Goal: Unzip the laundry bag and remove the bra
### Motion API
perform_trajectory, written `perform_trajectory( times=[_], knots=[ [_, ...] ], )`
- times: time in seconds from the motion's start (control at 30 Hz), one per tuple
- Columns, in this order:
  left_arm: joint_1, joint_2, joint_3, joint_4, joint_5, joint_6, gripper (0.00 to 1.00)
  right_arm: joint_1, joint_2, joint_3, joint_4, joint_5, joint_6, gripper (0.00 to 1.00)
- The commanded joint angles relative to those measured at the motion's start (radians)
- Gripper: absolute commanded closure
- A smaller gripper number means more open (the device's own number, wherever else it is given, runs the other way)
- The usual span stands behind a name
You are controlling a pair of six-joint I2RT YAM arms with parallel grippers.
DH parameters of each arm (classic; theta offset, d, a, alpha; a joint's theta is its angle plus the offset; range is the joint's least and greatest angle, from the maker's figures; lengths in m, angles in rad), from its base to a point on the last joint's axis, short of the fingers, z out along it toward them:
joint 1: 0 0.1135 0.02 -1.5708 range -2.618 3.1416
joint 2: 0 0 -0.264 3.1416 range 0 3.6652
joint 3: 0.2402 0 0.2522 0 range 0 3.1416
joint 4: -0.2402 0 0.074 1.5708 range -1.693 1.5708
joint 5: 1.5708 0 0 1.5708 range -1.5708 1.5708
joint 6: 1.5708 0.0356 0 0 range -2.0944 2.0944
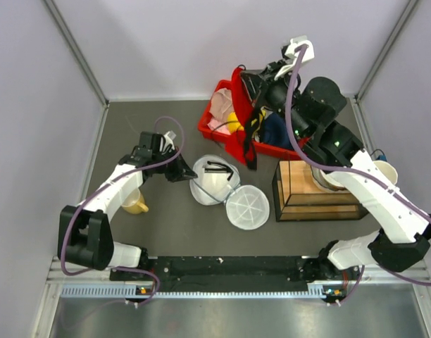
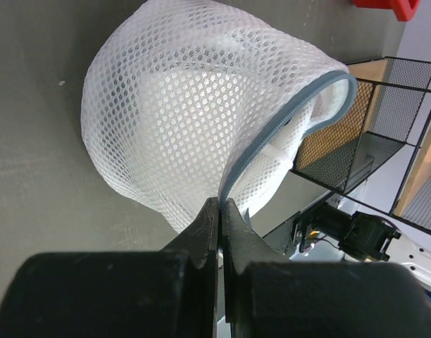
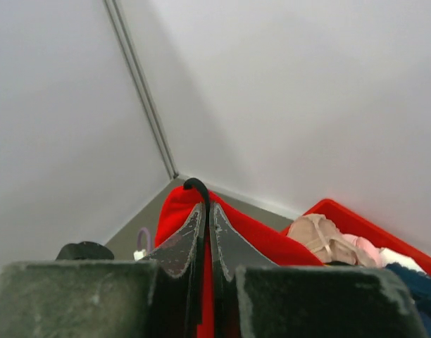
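The laundry bag (image 1: 217, 180) lies open on the dark table, with its second dome half and spoked disc (image 1: 247, 207) beside it. My left gripper (image 1: 182, 170) is shut on the bag's grey zip edge (image 2: 272, 134); in the left wrist view the mesh bag (image 2: 180, 120) fills the frame just beyond my left gripper (image 2: 220, 205). My right gripper (image 1: 252, 83) is shut on the red bra (image 1: 240, 105) and holds it above the red basket, black straps (image 1: 252, 141) dangling. In the right wrist view my right gripper (image 3: 205, 209) pinches the red bra (image 3: 177, 211) and a black strap.
A red basket (image 1: 214, 127) at the back holds a beige-pink cloth (image 3: 321, 236) and a navy cloth (image 1: 275, 130). A wire-and-wood crate (image 1: 314, 191) stands at the right, with white dishes on top of it. A yellow cup (image 1: 135, 203) sits by my left arm.
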Motion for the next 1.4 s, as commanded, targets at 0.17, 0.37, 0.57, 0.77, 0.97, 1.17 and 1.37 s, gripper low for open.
perform_trajectory(
  times=[0.17, 0.37, 0.57, 0.77, 0.97, 1.17, 1.37],
  knots=[
    [0.001, -0.06, 0.029, -0.02, 0.012, -0.001, 1.0, -0.138, 0.173, 0.267, -0.033, -0.03, -0.032, 1.0],
    [-0.001, -0.142, -0.029, -0.02, 0.001, -0.012, 1.0, -0.252, 0.406, 0.476, -0.093, -0.082, 0.009, 1.0],
    [-0.001, -0.18, -0.06, -0.022, 0.006, -0.022, 1.0, -0.324, 0.596, 0.571, -0.107, -0.093, 0.022, 1.0],
    [-0.004, -0.188, -0.085, -0.017, -0.003, -0.031, 1.0, -0.344, 0.769, 0.576, -0.108, -0.11, 0.04, 1.0],
    [-0.011, -0.185, -0.106, -0.005, -0.008, -0.041, 1.0, -0.345, 0.952, 0.644, -0.13, -0.11, 0.058, 1.0],
    [-0.016, -0.189, -0.125, 0.003, -0.014, -0.05, 1.0, -0.348, 1.119, 0.694, -0.16, -0.131, 0.092, 1.0],
    [-0.022, -0.186, -0.126, 0.006, -0.016, -0.051, 1.0, -0.348, 1.103, 0.639, -0.156, -0.162, 0.121, 1.0]
  ],
)
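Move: The red bin the held bra is headed for has its middle about 21 cm ahead of the right hand, 8 cm to its right and some 48 cm below; inside, the yellow bra lies 21 cm ahead and 2 cm right of that hand, the navy bra 18 ahead and 17 right. From the left hand, the bin is roughly 24 cm ahead, 22 to the right and 9 lower, with the laundry bag it pinches centred 6 cm to its right, 9 below. Keeping its shut fingers on the red bra's strap, the right hand sweeps forward about 29 cm in an arc from high in the air, rising slightly at first, then dropping steeply for a net 30 cm down over the far left part of the red bin, while the wrist tips the fingers down some 30 degrees and swings a little clockwise. The left hand still pinches the laundry bag by its zip edge and draws it back about 4 cm, lifting briefly by 2 to 3 cm and settling to its old height. ##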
